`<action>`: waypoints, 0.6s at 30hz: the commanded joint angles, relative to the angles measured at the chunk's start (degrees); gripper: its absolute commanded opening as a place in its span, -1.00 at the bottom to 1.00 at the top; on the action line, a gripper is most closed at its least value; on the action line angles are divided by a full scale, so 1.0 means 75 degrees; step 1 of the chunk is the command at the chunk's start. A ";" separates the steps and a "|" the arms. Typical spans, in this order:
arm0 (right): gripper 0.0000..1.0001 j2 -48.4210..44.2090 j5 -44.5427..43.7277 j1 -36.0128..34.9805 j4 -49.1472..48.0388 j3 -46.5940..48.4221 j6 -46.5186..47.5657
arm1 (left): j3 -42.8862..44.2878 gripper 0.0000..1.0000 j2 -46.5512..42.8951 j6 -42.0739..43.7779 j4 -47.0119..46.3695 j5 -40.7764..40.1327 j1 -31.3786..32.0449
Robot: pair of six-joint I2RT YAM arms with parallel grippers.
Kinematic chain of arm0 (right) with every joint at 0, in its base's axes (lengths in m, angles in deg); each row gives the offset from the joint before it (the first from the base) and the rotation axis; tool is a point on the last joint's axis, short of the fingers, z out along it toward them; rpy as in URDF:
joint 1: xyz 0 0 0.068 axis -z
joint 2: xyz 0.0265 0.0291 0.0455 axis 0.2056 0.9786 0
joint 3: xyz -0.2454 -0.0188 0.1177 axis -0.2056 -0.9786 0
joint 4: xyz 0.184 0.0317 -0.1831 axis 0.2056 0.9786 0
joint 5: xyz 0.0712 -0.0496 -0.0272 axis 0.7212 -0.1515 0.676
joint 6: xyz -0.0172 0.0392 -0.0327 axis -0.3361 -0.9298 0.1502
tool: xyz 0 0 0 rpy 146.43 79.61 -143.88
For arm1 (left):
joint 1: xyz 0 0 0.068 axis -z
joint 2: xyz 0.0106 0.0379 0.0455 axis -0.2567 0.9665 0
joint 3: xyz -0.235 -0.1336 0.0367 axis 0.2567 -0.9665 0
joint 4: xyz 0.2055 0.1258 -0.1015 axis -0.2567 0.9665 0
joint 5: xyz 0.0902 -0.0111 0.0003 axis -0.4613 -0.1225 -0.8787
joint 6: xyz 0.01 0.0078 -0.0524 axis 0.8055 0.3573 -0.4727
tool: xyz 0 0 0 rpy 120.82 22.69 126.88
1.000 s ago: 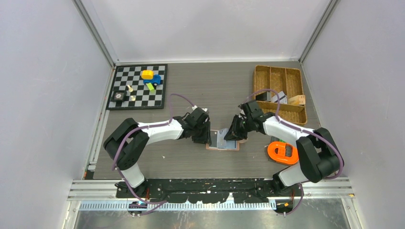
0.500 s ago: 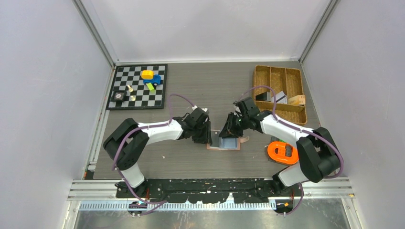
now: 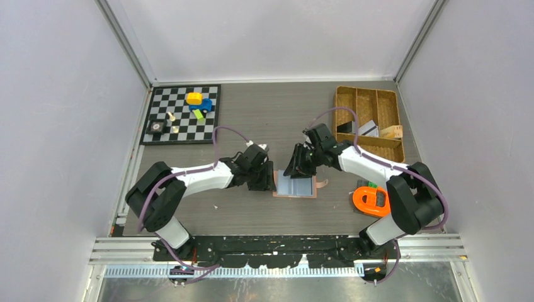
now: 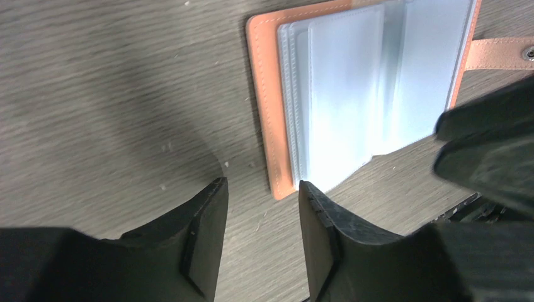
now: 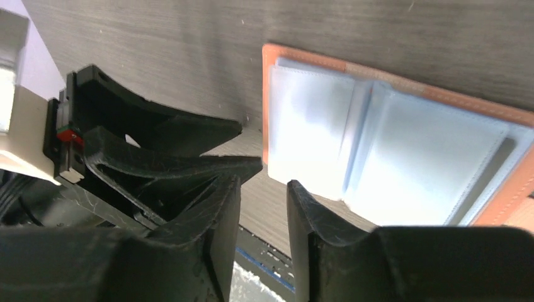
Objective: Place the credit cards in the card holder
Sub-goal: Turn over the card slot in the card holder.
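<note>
The card holder lies open and flat on the table, salmon-pink with clear inner sleeves and a snap strap at its right. My left gripper sits just off its left edge, jaws open and empty. Above the holder's far-left corner, my right gripper also stands open with nothing between its fingers. A pale credit card and a dark one lie in the wicker tray. In the right wrist view the holder lies next to the left gripper's fingers.
The wicker tray stands at the back right with a small tan box in it. An orange tape-dispenser-like object lies near the right arm's base. A chessboard with small toys is at the back left.
The right gripper has pulled back from the holder toward the far left and opened. The left gripper has shifted slightly left and opened wider. The holder now lies mostly uncovered.
</note>
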 commanded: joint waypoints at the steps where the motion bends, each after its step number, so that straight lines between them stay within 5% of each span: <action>1: -0.14 -0.0437 -0.1059 0.0012 0.0848 0.0977 0.0658 | -0.0222 -0.01 -0.0722 0.0152 0.0268 -0.0234 -0.0190; 11: 0.35 -0.0554 -0.3841 0.2513 0.3276 0.2961 0.2414 | 0.0660 0.56 -0.1986 0.1367 0.2231 0.0604 -0.1470; 18: 0.41 0.0215 -0.4572 0.4528 0.3494 0.3969 0.3008 | 0.2267 0.73 -0.2244 0.2789 0.3959 0.1732 -0.3088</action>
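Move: The white credit card in the basket's middle compartment stands some 21 cm ahead and 33 cm right of the right hand, about 4 cm lower; the black block is level with it and 9 cm to its left, the yellow block 8 cm to its right and 1 cm nearer. The open card holder's middle lies roughly 6 cm below the right hand, 4 cm right and 2 cm ahead. From the left hand it lies about 9 cm right, 3 cm ahead, 2 cm lower. Forward and up off the card holder, then sweeping right towards the basket, the right hand travels nearly 30 cm in all, speeding up, its fingers opening wider and its wrist turning some 45 degrees, partly clockwise. The left hand opens wide as it backs off left from the holder's left edge, then climbs about 11 cm and drifts forward. ##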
